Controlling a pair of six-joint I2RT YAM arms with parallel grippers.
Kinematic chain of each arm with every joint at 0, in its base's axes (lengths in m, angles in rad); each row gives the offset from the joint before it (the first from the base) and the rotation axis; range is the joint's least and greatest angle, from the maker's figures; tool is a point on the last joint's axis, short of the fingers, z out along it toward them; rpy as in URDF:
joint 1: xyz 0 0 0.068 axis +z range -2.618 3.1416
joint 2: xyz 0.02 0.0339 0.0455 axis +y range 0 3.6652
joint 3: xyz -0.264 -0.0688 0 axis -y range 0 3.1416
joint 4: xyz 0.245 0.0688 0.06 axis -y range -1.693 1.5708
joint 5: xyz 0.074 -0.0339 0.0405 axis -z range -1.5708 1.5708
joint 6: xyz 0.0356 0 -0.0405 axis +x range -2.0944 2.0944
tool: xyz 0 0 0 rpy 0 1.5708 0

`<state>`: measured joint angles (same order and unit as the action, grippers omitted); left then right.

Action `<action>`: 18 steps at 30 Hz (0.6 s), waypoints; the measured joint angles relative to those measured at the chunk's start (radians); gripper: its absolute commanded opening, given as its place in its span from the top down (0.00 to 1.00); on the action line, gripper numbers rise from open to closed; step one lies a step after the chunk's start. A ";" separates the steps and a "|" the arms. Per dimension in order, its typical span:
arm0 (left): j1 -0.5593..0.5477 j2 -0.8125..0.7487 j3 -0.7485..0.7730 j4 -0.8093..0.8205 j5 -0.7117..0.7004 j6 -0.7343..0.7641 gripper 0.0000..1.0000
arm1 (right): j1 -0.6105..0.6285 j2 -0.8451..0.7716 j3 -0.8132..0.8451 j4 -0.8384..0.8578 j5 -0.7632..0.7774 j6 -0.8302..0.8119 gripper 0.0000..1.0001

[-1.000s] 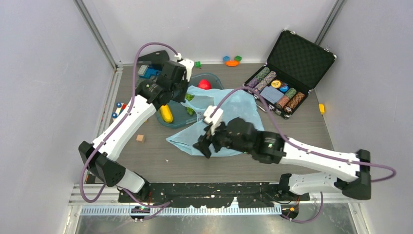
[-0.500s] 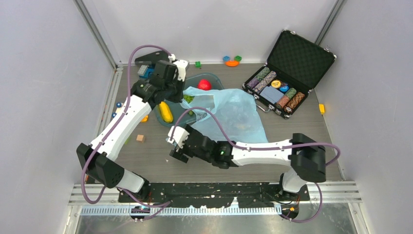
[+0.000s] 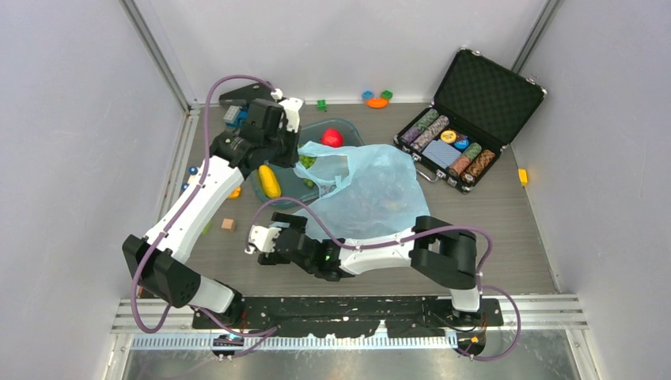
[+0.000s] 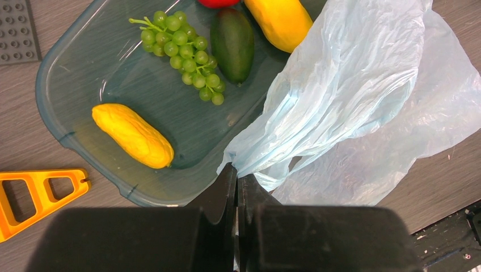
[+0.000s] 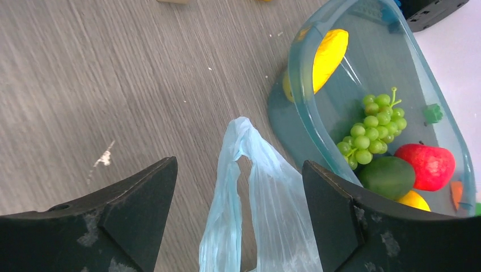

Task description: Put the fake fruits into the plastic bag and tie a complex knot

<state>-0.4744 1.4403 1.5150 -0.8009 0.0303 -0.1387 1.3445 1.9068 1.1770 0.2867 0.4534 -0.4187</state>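
The light-blue plastic bag [image 3: 368, 190] lies crumpled on the table beside a clear blue tub [image 3: 286, 198]. My left gripper [image 4: 237, 171] is shut on one bag handle, holding it up over the tub's rim. In the tub lie the fake fruits: green grapes [image 4: 184, 48], a dark green one [image 4: 232, 42], two yellow ones [image 4: 133, 135] and a red apple [image 5: 425, 164]. My right gripper [image 5: 239, 170] is open low at the bag's front-left corner. The bag's other handle loop [image 5: 264, 192] stands between its fingers, touching neither. No knot shows.
An open black case of poker chips [image 3: 463, 127] sits at the back right. Small toy blocks [image 3: 377, 98] lie by the back wall, a wooden cube [image 3: 228, 225] left of the tub, a yellow block [image 3: 522, 176] far right. An orange plastic piece [image 4: 34, 192] lies next to the tub.
My right arm swung left across the front of the bag to its front-left corner, and its jaws widened. The left gripper kept hold of the handle, staying in place.
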 measured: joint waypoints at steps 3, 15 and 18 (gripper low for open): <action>0.003 0.000 0.000 0.000 0.001 -0.007 1.00 | 0.000 0.034 0.009 0.016 0.039 -0.050 0.18; 0.009 0.000 0.000 -0.001 0.000 -0.011 1.00 | 0.000 0.119 0.016 0.044 0.148 -0.148 0.93; 0.010 0.000 0.001 -0.006 -0.016 -0.009 1.00 | 0.000 0.118 0.016 0.061 0.176 -0.152 0.95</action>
<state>-0.4644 1.4403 1.5158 -0.8070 0.0147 -0.1478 1.3445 2.0251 1.1934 0.3481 0.6292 -0.5709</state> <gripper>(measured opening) 0.012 0.075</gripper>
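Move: The loose handle of the plastic bag stands between the right hand's open fingers, its end about 3 cm ahead, 1 cm to the right and 4 cm lower. From the right hand, the yellow fruit in the basin is some 15 cm ahead and 1 cm left, the wooden block 3 cm ahead and 12 cm left, both roughly 8 cm below. From the left hand, that loose handle is about 16 cm back, 5 cm left and 17 cm down. The right fingers close from wide open to nearly shut and pinch the bag's loose handle just below its end, as the hand sinks about 3 cm and reaches some 3 cm forward, edging a little right, towards the handle and the basin, with the wrist turning by about 15 degrees. The left hand stays put, still pinching the gathered rim of the bag over the basin. ##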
